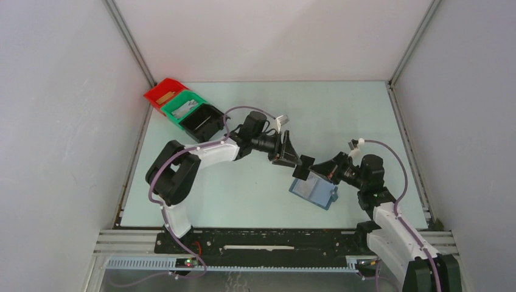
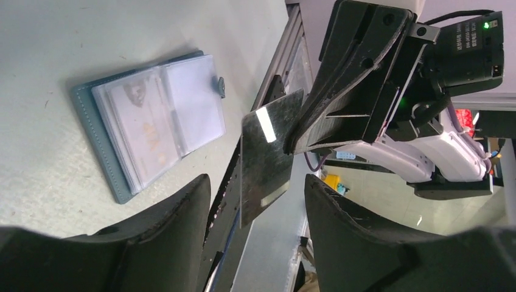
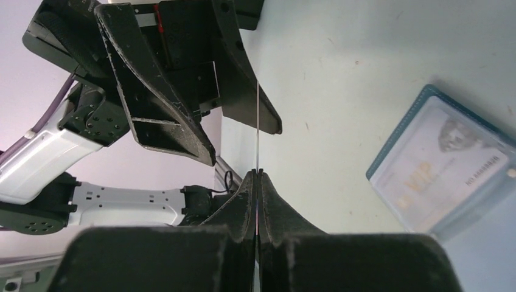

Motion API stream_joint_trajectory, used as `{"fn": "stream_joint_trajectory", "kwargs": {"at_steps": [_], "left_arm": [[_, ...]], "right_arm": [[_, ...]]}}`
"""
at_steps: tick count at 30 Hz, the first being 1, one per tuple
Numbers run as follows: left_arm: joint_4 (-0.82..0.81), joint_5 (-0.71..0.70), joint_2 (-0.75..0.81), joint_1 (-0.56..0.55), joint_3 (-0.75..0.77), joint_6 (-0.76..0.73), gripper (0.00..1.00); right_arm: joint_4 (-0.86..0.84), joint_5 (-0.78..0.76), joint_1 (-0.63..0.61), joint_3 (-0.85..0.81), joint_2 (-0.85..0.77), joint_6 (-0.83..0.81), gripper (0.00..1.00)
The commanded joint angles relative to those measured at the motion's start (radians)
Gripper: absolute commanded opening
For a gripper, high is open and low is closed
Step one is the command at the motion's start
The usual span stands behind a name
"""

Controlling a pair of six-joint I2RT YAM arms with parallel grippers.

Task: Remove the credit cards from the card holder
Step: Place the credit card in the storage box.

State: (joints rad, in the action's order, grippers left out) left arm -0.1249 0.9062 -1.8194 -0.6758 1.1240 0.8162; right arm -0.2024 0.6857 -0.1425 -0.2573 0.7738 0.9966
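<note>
The slate-blue card holder (image 1: 313,190) lies spread open on the table, with pale cards (image 2: 146,125) showing under its clear sleeves. It also shows in the right wrist view (image 3: 438,170). My right gripper (image 1: 317,169) is shut on one edge of a dark credit card (image 1: 302,165) and holds it in the air above the table, near the holder's back left edge. My left gripper (image 2: 257,182) is open, with its fingers on either side of the card's free end (image 2: 268,152), not touching it. In the right wrist view the card (image 3: 257,128) is edge-on above my shut right gripper (image 3: 257,173).
Red (image 1: 161,92), green (image 1: 181,106) and black (image 1: 204,121) bins stand in a row at the table's far left corner; the red and green ones each hold something flat. Grey walls close in the table on three sides.
</note>
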Motion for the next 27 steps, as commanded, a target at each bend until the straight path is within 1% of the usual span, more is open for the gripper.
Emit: {"fn": "stream_joint_trajectory", "kwargs": {"at_steps": [1, 6, 8, 13, 16, 18, 19, 20, 22, 23, 24, 25, 26, 27], "left_arm": [[-0.07, 0.055, 0.037, -0.003, -0.02, 0.036, 0.63], [-0.106, 0.061, 0.034, -0.002, -0.026, 0.074, 0.56], [-0.135, 0.066, 0.031, -0.002, -0.031, 0.098, 0.52], [-0.178, 0.063, 0.011, 0.003, -0.02, 0.137, 0.33], [-0.179, 0.06, 0.007, 0.012, 0.0, 0.143, 0.26], [-0.159, 0.051, 0.01, 0.021, 0.015, 0.134, 0.13], [-0.142, 0.046, 0.014, 0.027, 0.022, 0.125, 0.07], [-0.118, 0.037, 0.019, 0.037, 0.03, 0.109, 0.02], [-0.016, 0.021, 0.032, 0.059, 0.064, 0.036, 0.0], [0.072, 0.013, 0.039, 0.077, 0.095, -0.033, 0.0], [0.213, -0.005, 0.045, 0.097, 0.142, -0.128, 0.0], [0.382, -0.042, 0.048, 0.12, 0.214, -0.241, 0.0], [0.56, -0.108, 0.049, 0.148, 0.29, -0.353, 0.0], [0.701, -0.182, 0.048, 0.178, 0.362, -0.44, 0.0]], "right_arm": [[-0.182, 0.011, -0.026, -0.017, 0.044, 0.052, 0.0], [-0.265, 0.0, -0.038, -0.019, 0.119, 0.068, 0.0], [-0.289, -0.006, -0.041, -0.019, 0.143, 0.073, 0.0], [-0.324, -0.008, -0.046, -0.019, 0.196, 0.075, 0.0], [-0.327, -0.013, -0.046, -0.021, 0.218, 0.074, 0.0], [-0.314, -0.016, -0.046, -0.025, 0.228, 0.069, 0.0], [-0.301, -0.016, -0.046, -0.031, 0.234, 0.065, 0.02], [-0.29, -0.015, -0.046, -0.034, 0.237, 0.06, 0.15], [-0.25, -0.029, -0.044, -0.045, 0.238, 0.054, 0.49], [-0.205, -0.041, -0.04, -0.055, 0.233, 0.044, 0.69], [-0.165, -0.046, -0.034, -0.065, 0.229, 0.029, 0.79], [-0.128, -0.047, -0.027, -0.073, 0.224, 0.016, 0.86], [-0.081, -0.049, -0.02, -0.08, 0.213, 0.003, 0.9], [-0.044, -0.053, -0.014, -0.087, 0.203, -0.014, 0.92]]}}
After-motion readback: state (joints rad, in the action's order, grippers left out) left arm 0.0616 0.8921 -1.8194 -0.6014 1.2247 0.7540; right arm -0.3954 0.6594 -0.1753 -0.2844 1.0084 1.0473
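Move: The black credit card, still pinched by the right hand, has its middle about 3 cm to the left hand's right and 1 cm back, at its height; the left fingers stand open around its near edge. From the left hand the card holder lies some 6 cm right, 3 cm back and 13 below, the storage box's black bin roughly 33 cm left, 24 ahead and 11 below. From the right hand the card's middle is about 2 cm left, 1 cm ahead. The left fingers close fully on the card's left edge while the right hand, still gripping it, carries it about 2.5 cm forward and slightly left into them. The right fingers then open wide and release, sinking about 1.5 cm, as the left hand pulls away with the card, roughly 3 cm forward and 2 cm left, towards the storage box. ##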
